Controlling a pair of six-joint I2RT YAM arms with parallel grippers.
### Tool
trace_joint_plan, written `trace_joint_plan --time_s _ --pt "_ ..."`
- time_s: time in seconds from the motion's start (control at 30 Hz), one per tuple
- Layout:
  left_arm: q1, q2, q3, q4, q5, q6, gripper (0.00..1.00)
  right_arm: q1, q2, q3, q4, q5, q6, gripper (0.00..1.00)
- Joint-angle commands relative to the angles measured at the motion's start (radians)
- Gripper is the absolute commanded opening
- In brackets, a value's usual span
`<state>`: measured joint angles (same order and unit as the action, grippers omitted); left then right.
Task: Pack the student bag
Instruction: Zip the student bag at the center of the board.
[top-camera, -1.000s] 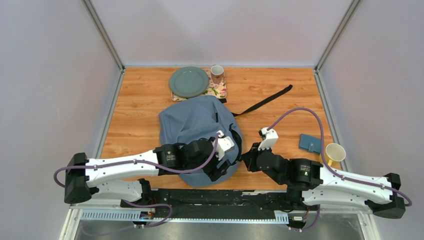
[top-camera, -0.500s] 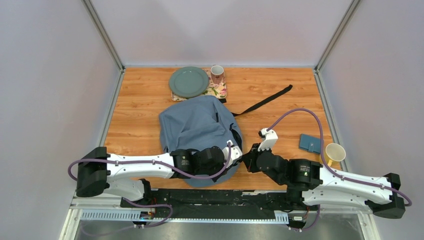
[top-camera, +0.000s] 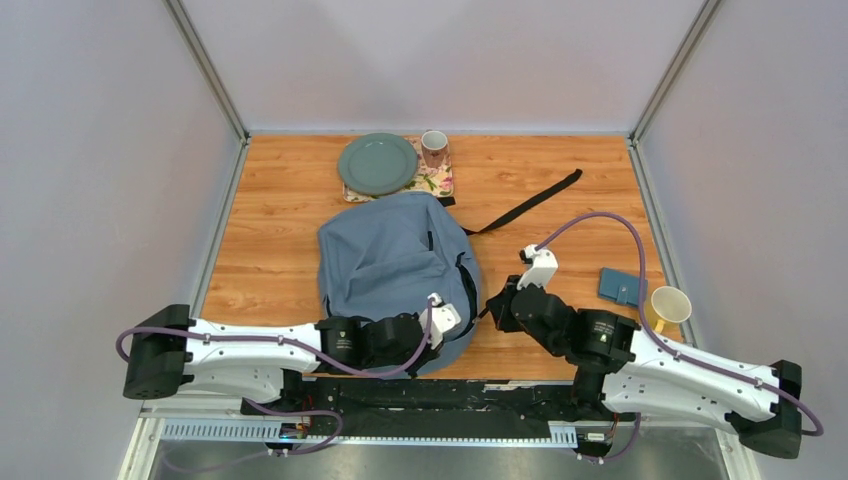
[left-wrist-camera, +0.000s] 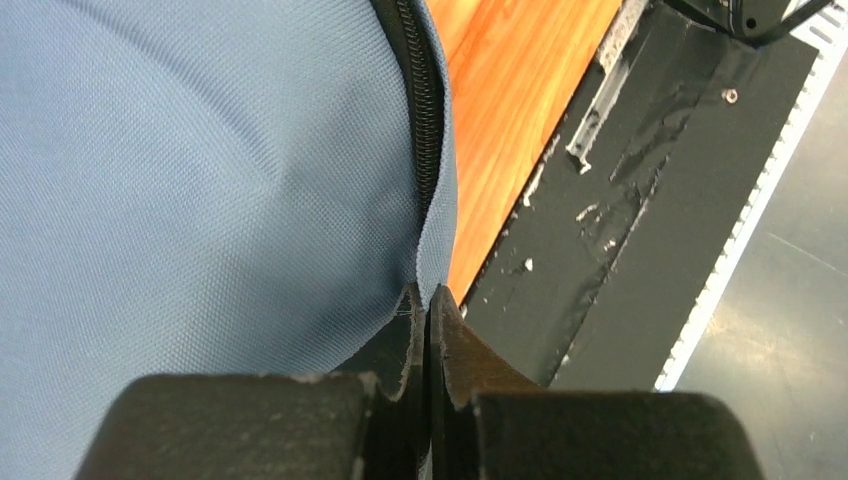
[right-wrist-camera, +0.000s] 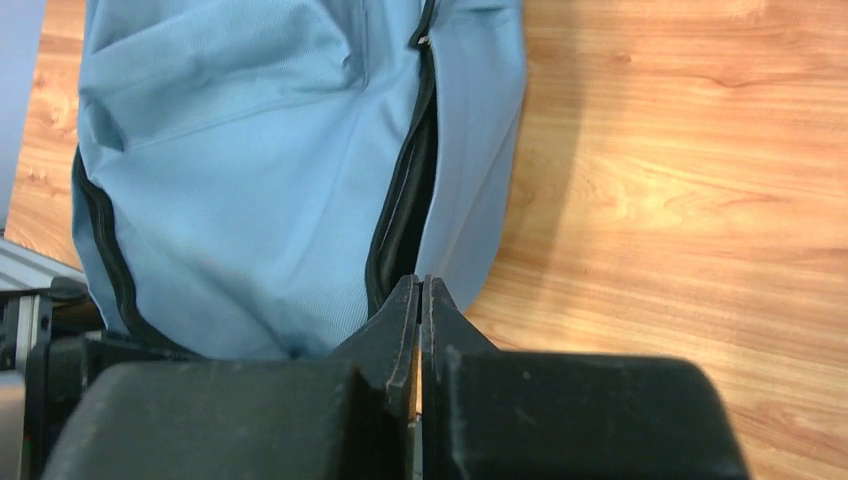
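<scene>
The student bag is a grey-blue backpack lying flat in the middle of the table, with a dark zip gaping along its right side. My left gripper is at the bag's near right corner. In the left wrist view its jaws are shut on the thin fabric edge of the bag just below the zip. My right gripper is shut, its tips against the bag's right edge by the open zip. Bare wood shows through the slit between them.
A black strap trails from the bag toward the back right. A green plate and a mug rest on a floral mat at the back. A blue case and a yellow cup lie at the right.
My left gripper went from open to shut and dropped toward the bag's near right corner. The right arm shifted slightly away from me, and its gripper stayed shut.
</scene>
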<state>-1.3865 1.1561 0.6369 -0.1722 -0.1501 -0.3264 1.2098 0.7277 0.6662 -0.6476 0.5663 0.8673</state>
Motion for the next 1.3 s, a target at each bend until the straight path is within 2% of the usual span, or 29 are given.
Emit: trace_joint_plan --time_s 0.0,0.5,0.77,1.27 --pt "-0.042 -0.056 -0.098 -0.121 0.001 -0.075 0.0 -0.09 0.009 0.018 0.149 0.003 -0.08 0.0" --pt "-0.135 -0.157 -0.232 -0.177 0.006 -0.191 0.0 -0.254 0.121 0.039 0.324 -0.129 -0.148 0.0" --pt "-0.146 -0.228 -0.279 -0.207 0.0 -0.229 0.0 -0.283 0.199 0.061 0.41 -0.158 -0.169 0.0" --pt "-0.175 -0.236 -0.286 -0.202 -0.019 -0.267 0.0 -0.417 0.498 0.228 0.566 -0.23 -0.241 0.0"
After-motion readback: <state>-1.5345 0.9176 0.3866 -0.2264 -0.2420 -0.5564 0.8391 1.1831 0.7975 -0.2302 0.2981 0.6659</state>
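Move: The right hand already pinches the zip pull on the bag's right side; the far end of the open zip gap lies about 14 cm ahead of it, 5 cm to its left and some 3 cm lower. The root of the black strap is about 4 cm beyond that gap end. The left hand already grips the bag's near edge, with the board's near edge about 2 cm back and 8 cm below; from it the gap's far end is some 27 cm ahead and 9 cm right. Forward and somewhat to the left, the right hand draws the zip pull along the bag's right side towards the far end of the gap, about 11 cm, quickest at the finish, fingers still shut. Against it the left hand keeps its pinch on the near edge, hauling the cloth left, back and down, about 8 cm in all, towards the board's near edge. ##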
